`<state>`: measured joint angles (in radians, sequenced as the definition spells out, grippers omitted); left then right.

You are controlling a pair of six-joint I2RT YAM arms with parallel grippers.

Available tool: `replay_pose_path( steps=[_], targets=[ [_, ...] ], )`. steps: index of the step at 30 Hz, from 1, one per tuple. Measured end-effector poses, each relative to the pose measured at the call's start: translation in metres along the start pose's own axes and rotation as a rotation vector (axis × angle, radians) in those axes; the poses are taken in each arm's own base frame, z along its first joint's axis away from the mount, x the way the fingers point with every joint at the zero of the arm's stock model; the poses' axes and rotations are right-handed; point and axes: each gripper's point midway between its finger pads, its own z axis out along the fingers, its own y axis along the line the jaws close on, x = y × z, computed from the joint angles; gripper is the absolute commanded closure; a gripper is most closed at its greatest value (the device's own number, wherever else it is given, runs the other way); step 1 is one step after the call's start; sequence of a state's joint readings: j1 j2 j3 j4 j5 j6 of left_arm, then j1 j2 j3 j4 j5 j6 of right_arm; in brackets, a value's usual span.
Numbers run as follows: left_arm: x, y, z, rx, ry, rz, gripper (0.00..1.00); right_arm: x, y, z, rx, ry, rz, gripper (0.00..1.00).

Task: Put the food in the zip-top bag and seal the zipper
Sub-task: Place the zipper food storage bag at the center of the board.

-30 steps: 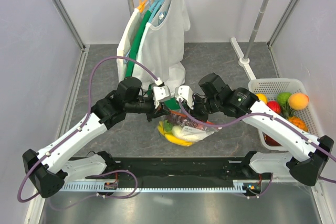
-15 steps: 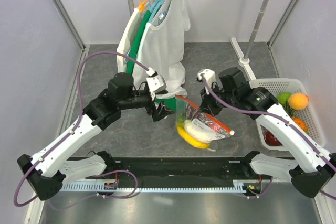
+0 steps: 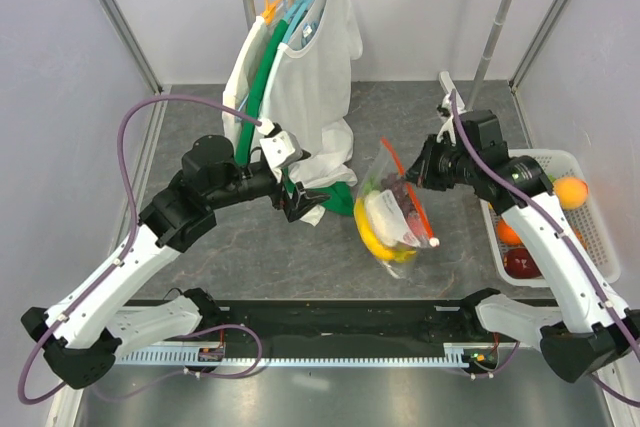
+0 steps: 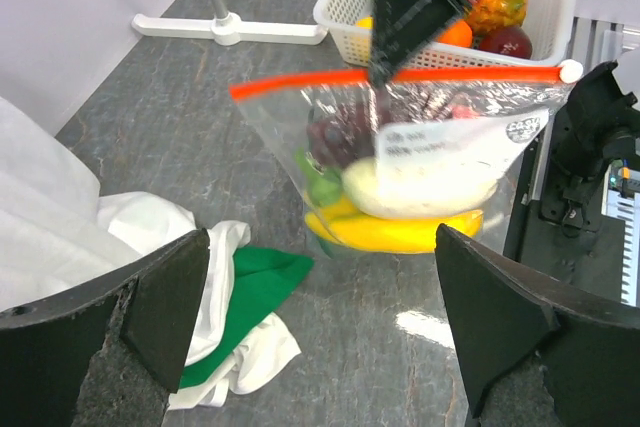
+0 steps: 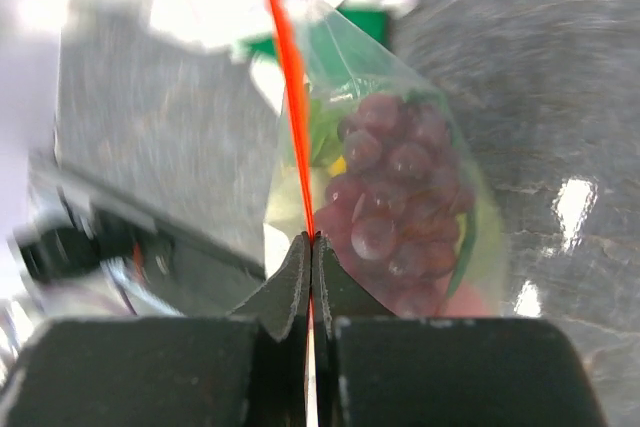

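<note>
The clear zip-top bag (image 3: 392, 219) hangs in the air from my right gripper (image 3: 414, 175), which is shut on the red-orange zipper (image 3: 410, 197). A white slider (image 3: 435, 243) sits at the strip's low end. The food inside shows in the left wrist view: a yellow banana (image 4: 400, 233), a white piece (image 4: 420, 185), dark red grapes (image 4: 335, 133) and something green. In the right wrist view the fingertips (image 5: 311, 243) pinch the zipper (image 5: 285, 77) beside the grapes (image 5: 400, 187). My left gripper (image 3: 305, 204) is open to the left of the bag, apart from it, with nothing between its fingers (image 4: 165, 297).
A white slatted basket (image 3: 555, 155) with fruit stands at the right, behind the bag in the left wrist view (image 4: 345, 22). A clothes rack with hanging shirts (image 3: 300, 57) fills the back; white and green cloth (image 4: 230, 287) trails on the table. The rack's white foot (image 3: 460, 102) lies back right.
My left gripper has opened, let go of the bag and moved up. My right gripper has carried the bag up and to the right, where it now hangs.
</note>
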<state>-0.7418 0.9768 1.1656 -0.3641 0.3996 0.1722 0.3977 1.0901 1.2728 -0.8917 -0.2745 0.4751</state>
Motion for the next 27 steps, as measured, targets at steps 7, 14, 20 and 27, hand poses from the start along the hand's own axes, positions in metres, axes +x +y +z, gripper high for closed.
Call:
replay_pose_path(
  steps=[7,14,20,27],
  targets=[
    [0.005,-0.001,-0.005,-0.009,0.0,0.0,0.0,-0.055,-0.021,0.018,0.16,-0.172,0.347,1.0],
    [0.014,0.002,-0.004,-0.028,0.016,-0.006,0.0,-0.088,-0.045,0.063,0.194,-0.343,0.647,1.0],
    [0.016,0.003,-0.011,-0.046,0.013,-0.002,0.0,-0.124,-0.067,0.087,0.2,-0.53,0.833,1.0],
    [0.016,0.005,-0.016,-0.069,0.006,0.01,0.0,-0.139,-0.077,0.108,0.184,-0.597,1.006,1.0]
  ],
)
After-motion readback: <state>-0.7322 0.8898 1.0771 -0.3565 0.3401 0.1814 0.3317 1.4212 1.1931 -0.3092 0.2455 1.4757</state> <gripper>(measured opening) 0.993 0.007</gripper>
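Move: The zip-top bag already hangs from my right fingers by its orange zipper; its filled body is about 11 cm below them, 3 cm back and 3 cm to their left. The far board patch it goes over lies some 19 cm ahead, 3 cm right and 24 cm below; the green cloth is about 9 cm ahead and 19 cm left, the rack foot 31 cm ahead and 18 cm right. From my left hand that patch is roughly 24 cm ahead, 28 cm right and 32 cm below. Keeping my right fingers shut on the orange zipper, I swing the hanging bag about 19 cm forward over the board, towards the gap between the white shirt and the rack foot. As I go I turn my wrist some 60 degrees clockwise and roll its left side up, ending slowed and a couple of centimetres lower. ##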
